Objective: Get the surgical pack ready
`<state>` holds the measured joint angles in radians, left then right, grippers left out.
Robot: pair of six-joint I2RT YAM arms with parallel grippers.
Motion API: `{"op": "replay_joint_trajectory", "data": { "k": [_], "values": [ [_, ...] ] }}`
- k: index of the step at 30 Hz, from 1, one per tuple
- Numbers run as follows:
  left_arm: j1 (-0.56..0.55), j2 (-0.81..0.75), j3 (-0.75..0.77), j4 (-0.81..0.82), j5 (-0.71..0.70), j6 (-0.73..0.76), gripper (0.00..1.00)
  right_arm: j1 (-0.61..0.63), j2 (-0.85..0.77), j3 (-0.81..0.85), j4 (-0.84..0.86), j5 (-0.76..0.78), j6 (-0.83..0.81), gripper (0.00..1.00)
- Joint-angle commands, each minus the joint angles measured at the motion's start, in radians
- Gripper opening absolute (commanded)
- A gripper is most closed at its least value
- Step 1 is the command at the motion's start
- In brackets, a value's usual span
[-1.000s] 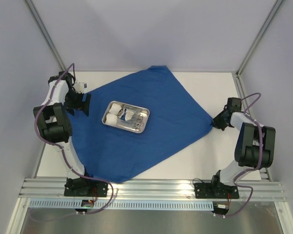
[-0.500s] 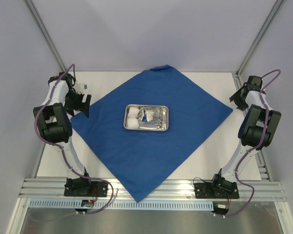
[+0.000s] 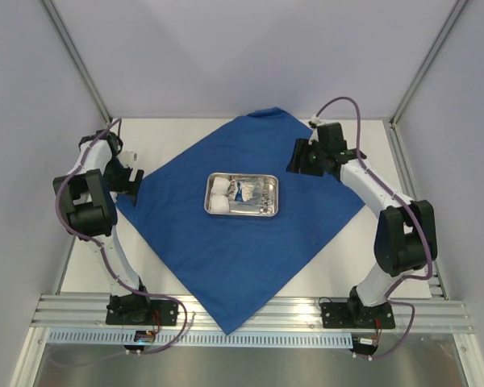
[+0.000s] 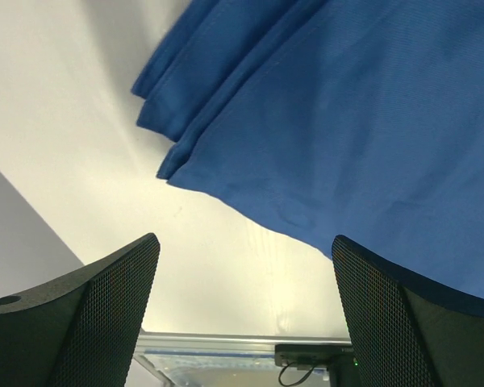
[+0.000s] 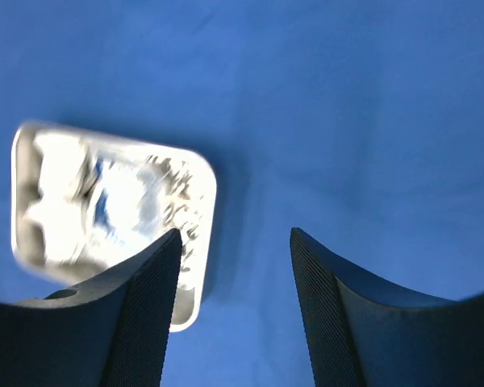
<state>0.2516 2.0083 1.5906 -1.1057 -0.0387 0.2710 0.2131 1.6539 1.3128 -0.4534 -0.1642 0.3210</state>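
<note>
The surgical pack's royal-blue drape (image 3: 250, 242) lies spread flat as a diamond on the white table. On its middle sits the steel tray (image 3: 271, 214), holding white gauze (image 3: 219, 197) and silver instruments (image 3: 260, 196). My left gripper (image 3: 132, 182) is open at the drape's left corner; in the left wrist view the gripper (image 4: 244, 242) hangs over bare table with the drape's folded edge (image 4: 185, 153) just ahead. My right gripper (image 3: 298, 158) hovers open over the drape to the right of the tray. The right wrist view shows this gripper (image 5: 235, 234) with nothing between its fingers and the blurred tray (image 5: 105, 201) to the left.
Bare white table (image 3: 363, 266) shows round the drape's corners. Aluminium rails (image 3: 250, 310) run along the near edge, and grey walls with corner posts (image 3: 81, 68) close in the sides and back.
The right gripper opened, letting go of the drape's right corner, and swung left over the drape toward the tray. Before that the drape and tray had shifted right. The left arm barely moved.
</note>
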Motion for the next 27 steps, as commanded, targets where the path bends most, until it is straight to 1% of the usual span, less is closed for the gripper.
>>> {"op": "replay_joint_trajectory", "data": {
  "k": [1, 2, 3, 6, 7, 9, 13, 16, 17, 19, 22, 24, 25, 27],
  "values": [
    [0.011, -0.028, 0.025, 0.018, -0.036, -0.001, 0.97, 0.034, 0.058, -0.041, 0.054, -0.146, 0.035, 0.58],
    [0.009, -0.029, 0.025, 0.020, -0.033, -0.003, 0.97, 0.052, 0.084, -0.040, 0.067, -0.156, 0.052, 0.58],
    [0.011, -0.028, 0.025, 0.020, -0.029, -0.004, 0.97, 0.058, 0.104, -0.031, 0.080, -0.200, 0.058, 0.57],
    [0.011, -0.025, 0.019, 0.027, -0.023, -0.003, 0.97, 0.086, 0.167, -0.011, 0.088, -0.205, 0.058, 0.53],
    [0.009, -0.025, 0.014, 0.029, -0.026, -0.003, 0.97, 0.091, 0.178, -0.007, 0.094, -0.204, 0.062, 0.50],
    [0.009, -0.025, 0.011, 0.032, -0.021, -0.001, 0.97, 0.092, 0.204, -0.018, 0.116, -0.227, 0.088, 0.49],
    [0.011, -0.028, 0.009, 0.035, 0.000, -0.001, 0.97, 0.095, 0.219, -0.056, 0.147, -0.192, 0.127, 0.46],
    [0.011, -0.026, 0.017, 0.032, 0.010, -0.001, 0.97, 0.100, 0.219, -0.092, 0.160, -0.170, 0.136, 0.40],
    [0.011, -0.028, 0.016, 0.032, 0.011, -0.003, 0.97, 0.104, 0.216, -0.101, 0.162, -0.166, 0.138, 0.36],
    [0.009, -0.029, 0.017, 0.032, 0.014, -0.001, 0.97, 0.108, 0.211, -0.125, 0.176, -0.167, 0.148, 0.34],
    [0.011, -0.026, 0.017, 0.033, 0.022, -0.003, 0.97, 0.124, 0.213, -0.147, 0.185, -0.172, 0.164, 0.33],
    [0.011, -0.026, 0.017, 0.033, 0.025, -0.003, 0.97, 0.147, 0.210, -0.156, 0.180, -0.149, 0.171, 0.28],
    [0.011, -0.025, 0.016, 0.032, 0.029, -0.003, 0.97, 0.154, 0.207, -0.161, 0.176, -0.143, 0.176, 0.23],
    [0.009, -0.025, 0.016, 0.032, 0.031, -0.003, 0.97, 0.166, 0.187, -0.175, 0.176, -0.123, 0.191, 0.20]
  ]
}}
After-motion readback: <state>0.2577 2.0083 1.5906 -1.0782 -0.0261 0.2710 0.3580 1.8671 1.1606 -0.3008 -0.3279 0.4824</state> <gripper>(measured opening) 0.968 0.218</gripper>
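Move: The steel tray's middle lies about 20 cm to the right hand's left, some 5 cm back and 13 cm below it; the rim of its right end, where the fingers will shut, is only about 8 cm left, 5 cm back and 11 cm down. Inside the tray, the scissor rings lie 3 cm left of that rim, and the blue-white packet 10 cm left of it. From the left hand, the tray's middle is about 39 cm right, level with it, 4 cm below. The right hand sinks about 11 cm while going some 8 cm left and 5 cm back, swinging left fast at first and then dropping more slowly onto the right end of the steel tray, its fingers tipping some 15 to 20 degrees more steeply down. On the way the half-open fingers close most of the way, ending narrowly astride the tray's right rim, one finger inside by the scissor rings and the other outside over the blue sheet. ##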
